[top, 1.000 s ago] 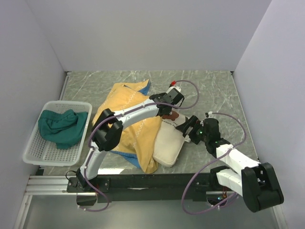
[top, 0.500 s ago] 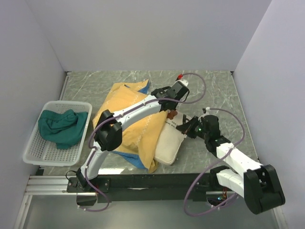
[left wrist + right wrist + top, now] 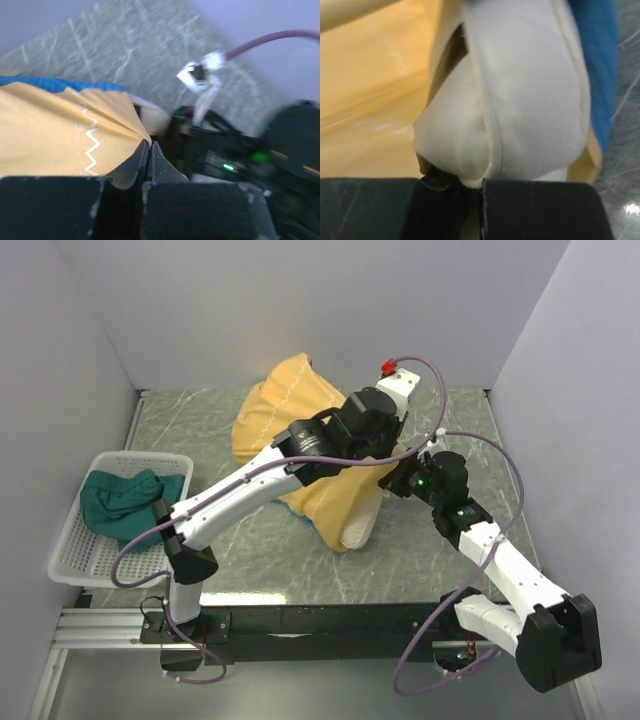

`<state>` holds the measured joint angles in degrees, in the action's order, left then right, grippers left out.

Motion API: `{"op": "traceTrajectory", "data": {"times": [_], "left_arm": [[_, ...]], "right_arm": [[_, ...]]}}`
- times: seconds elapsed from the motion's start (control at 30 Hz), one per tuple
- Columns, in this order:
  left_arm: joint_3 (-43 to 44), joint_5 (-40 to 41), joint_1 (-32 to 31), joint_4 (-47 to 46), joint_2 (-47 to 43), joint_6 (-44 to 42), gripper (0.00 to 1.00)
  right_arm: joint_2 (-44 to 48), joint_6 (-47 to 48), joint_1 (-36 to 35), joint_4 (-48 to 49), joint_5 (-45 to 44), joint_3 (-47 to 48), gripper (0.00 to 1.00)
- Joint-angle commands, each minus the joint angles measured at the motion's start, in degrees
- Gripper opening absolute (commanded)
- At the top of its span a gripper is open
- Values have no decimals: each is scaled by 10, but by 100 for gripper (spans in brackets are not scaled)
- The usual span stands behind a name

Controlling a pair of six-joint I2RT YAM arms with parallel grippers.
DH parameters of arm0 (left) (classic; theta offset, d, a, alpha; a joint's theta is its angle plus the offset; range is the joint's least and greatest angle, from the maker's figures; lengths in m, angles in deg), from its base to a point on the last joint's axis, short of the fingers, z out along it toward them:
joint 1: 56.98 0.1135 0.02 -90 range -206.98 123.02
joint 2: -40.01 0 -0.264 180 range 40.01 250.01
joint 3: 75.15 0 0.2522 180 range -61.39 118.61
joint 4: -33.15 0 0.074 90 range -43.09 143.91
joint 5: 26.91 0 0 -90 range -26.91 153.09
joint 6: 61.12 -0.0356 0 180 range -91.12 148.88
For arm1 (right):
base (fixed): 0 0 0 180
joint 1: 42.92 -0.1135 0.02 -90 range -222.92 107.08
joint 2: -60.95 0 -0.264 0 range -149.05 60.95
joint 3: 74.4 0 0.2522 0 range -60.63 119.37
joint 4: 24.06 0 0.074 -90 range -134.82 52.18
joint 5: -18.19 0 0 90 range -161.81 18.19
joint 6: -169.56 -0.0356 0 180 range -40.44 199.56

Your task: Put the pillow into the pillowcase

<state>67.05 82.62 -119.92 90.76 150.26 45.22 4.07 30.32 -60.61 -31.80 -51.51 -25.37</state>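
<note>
The mustard-yellow pillowcase [image 3: 290, 400] is lifted off the table and hangs draped over the cream pillow [image 3: 362, 525], whose lower end pokes out underneath. My left gripper [image 3: 383, 452] is shut on the case's yellow edge [image 3: 117, 125]; its jaws [image 3: 148, 144] pinch the fabric fold, with a blue strip [image 3: 60, 84] behind. My right gripper [image 3: 398, 480] sits just right of it. It [image 3: 480, 182] is shut on the seam corner of the pillow [image 3: 520, 100], with yellow case fabric [image 3: 370, 100] to the left and blue fabric [image 3: 597, 65] to the right.
A white basket [image 3: 75, 540] holding a dark teal cloth [image 3: 125, 505] stands at the table's left edge. Walls close in the table on the left, back and right. The two grippers are very close together above the middle of the table.
My left arm has lifted the pillowcase up and back off the table. My right gripper closed on the pillow's corner and rose with it, so the pillow now hangs inside the raised case.
</note>
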Motion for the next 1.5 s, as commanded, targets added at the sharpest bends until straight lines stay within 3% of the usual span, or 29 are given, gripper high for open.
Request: {"op": "traceTrajectory", "data": {"times": [0.0,0.13,0.23,0.4,0.53,0.67,0.8,1.0,1.13,1.23,1.27,1.37,1.47], "left_arm": [[31,-115,-49,-123,-89,41,1],[31,-112,-49,-108,-96,43,1],[38,-79,-46,-74,-80,32,1],[8,-100,-33,-93,-77,29,1],[56,-149,-39,-99,-65,26,1],[101,-190,-47,-131,-64,23,1],[80,-230,-60,-170,-86,22,1],[50,-197,-61,-162,-98,13,1],[28,-121,-48,-141,-106,16,1],[-78,-124,-21,-182,-165,29,1],[-137,-122,-11,-195,-204,35,1],[-184,-126,32,-207,-250,55,1],[-175,-121,58,-177,-259,51,1]], "right_arm": [[-31,12,-13,30,-20,54,0],[-42,20,-18,27,-15,76,0],[6,11,-38,50,-31,72,0],[62,29,-39,-1,-22,132,0],[80,50,-39,-41,-46,171,0],[52,29,-62,12,-31,95,0],[9,28,-81,66,-64,17,0],[-24,50,-79,49,-83,44,0],[-19,59,-77,15,-98,61,0],[19,72,-73,-1,-102,46,37],[34,77,-72,-8,-115,39,57],[93,103,-60,-42,-126,16,80],[142,126,-45,-89,-129,16,87]]}}
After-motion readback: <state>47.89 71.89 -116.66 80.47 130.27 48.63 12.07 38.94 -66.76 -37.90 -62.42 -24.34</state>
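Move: The left hand holds the raised lip of the pillowcase high up, and the pillow it is being worked over has its middle some 21 cm below that hand, about 7 cm back and 13 cm to its left. From the right hand, shut on the pillow's exposed edge, the pillowcase's middle lies about 16 cm to the left, 6 cm farther out and 8 cm lower. The pillow's own middle is about 10 cm to the right hand's left, 2 cm nearer the base and 8 cm lower. Still pinching the case lip, the left hand hauls it up about 10 cm and back some 7 cm in two pulls, turning roughly 15 degrees clockwise, then sinks a few centimetres and finally swings left and a little forward, drawing the lip towards the case's body. Meanwhile the right hand, after a small nudge forward and back, jogs up about 11 cm with its fingertips tipping up and comes down again just as far, keeping hold of the pillow's edge, then opens wide, lets go and eases right and back while starting to rise. ##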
